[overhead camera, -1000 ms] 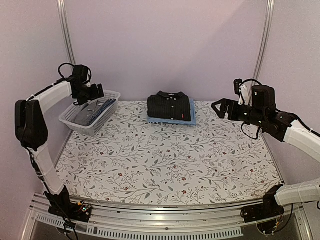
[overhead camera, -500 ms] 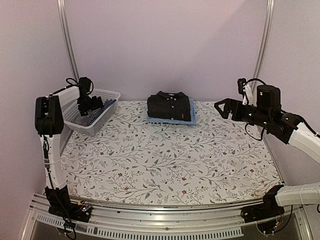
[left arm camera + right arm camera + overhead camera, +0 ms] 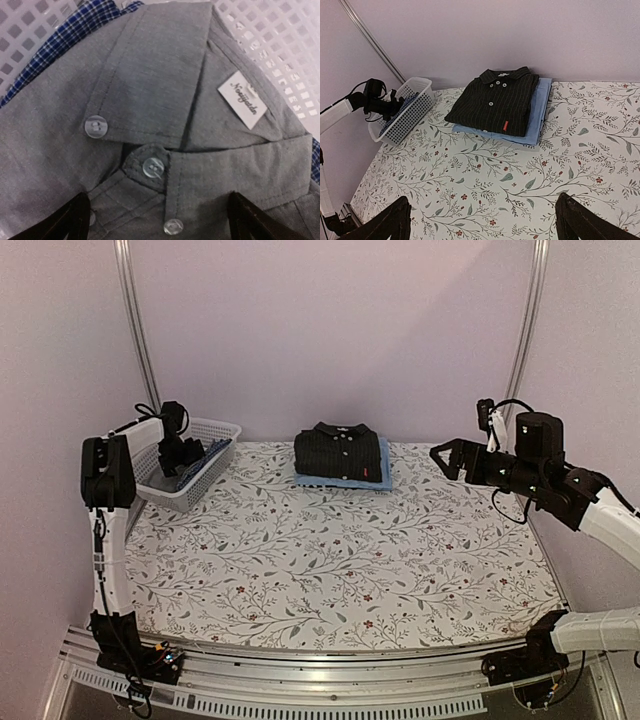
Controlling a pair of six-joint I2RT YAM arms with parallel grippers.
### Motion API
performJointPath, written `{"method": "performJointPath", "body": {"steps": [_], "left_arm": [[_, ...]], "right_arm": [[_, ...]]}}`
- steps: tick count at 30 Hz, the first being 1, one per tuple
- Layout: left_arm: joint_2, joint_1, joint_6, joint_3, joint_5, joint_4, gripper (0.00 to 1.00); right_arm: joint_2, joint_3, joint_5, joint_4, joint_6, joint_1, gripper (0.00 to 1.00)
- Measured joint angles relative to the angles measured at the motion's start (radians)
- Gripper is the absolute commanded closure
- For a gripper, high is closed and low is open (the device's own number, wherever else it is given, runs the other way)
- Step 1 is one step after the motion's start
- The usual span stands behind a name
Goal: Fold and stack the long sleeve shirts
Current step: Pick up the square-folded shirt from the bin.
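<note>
A grey collared shirt (image 3: 150, 115) with clear buttons and a white neck label lies in the white basket (image 3: 190, 490). My left gripper (image 3: 160, 227) hangs open just over its collar, one black fingertip (image 3: 65, 220) on either side of the button placket; in the top view that gripper (image 3: 188, 453) reaches down into the basket. At the back middle of the table a folded black shirt (image 3: 340, 452) with pale buttons and a red tag rests on a folded light blue shirt (image 3: 382, 476). My right gripper (image 3: 445, 455) floats open at the right, above the table, holding nothing.
A blue checked cloth (image 3: 60, 37) lies under the grey shirt, against the basket's lattice wall (image 3: 260, 35). The table wears a floral cloth (image 3: 340, 560). Purple walls and metal posts (image 3: 135, 330) close in the back and sides.
My left arm has folded up and its gripper has dropped down into the basket onto the grey shirt. The right gripper has drifted slightly right. The stack has not moved.
</note>
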Motion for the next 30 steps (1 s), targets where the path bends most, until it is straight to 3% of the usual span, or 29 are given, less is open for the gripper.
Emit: {"method": "performJointPath", "body": {"steps": [3,7,10,19,30], "left_arm": [[0.023,0.015,-0.016,0.008,-0.011,0.005,0.3],[0.028,0.027,-0.019,0.011,-0.016,0.006,0.76],[0.027,0.029,-0.016,0.011,-0.018,0.015,0.98],[-0.045,0.032,0.018,0.047,-0.023,-0.016,1.0],[-0.314,-0.003,0.108,0.114,0.007,0.013,1.0]], "right_arm": [[-0.003,0.0,-0.003,-0.001,0.0,0.0,0.01],[-0.003,0.0,-0.005,-0.004,0.001,0.0,0.01],[-0.003,-0.004,-0.005,-0.004,0.002,0.0,0.01],[-0.002,-0.017,-0.02,-0.008,0.008,0.0,0.01],[0.032,-0.017,-0.037,0.0,0.014,0.0,0.01]]}}
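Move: The grey shirt lies right under the left hand in the bin, its middle about 2 cm below and some 2 cm back, with the open fingers straddling its button placket just behind the collar. A blue plaid shirt lies beneath it, about 5 cm below the hand and 2 cm to the right, and the bin's right wall is roughly 9 cm to the right, level ahead. From the right hand the grey shirt is some 60 cm left, 25 cm ahead and 26 cm below. The left hand eases about 2 cm to its left and 1 cm down into the grey shirt while its wide-open fingers shut fully, pinching the placket cloth just behind the collar. Keeping that pinch, it then rises ever faster, almost straight up by some 24 cm out of the bin, tipping the fingers up by about 25 degrees and drifting back to the right by a couple of centimetres near the end. ##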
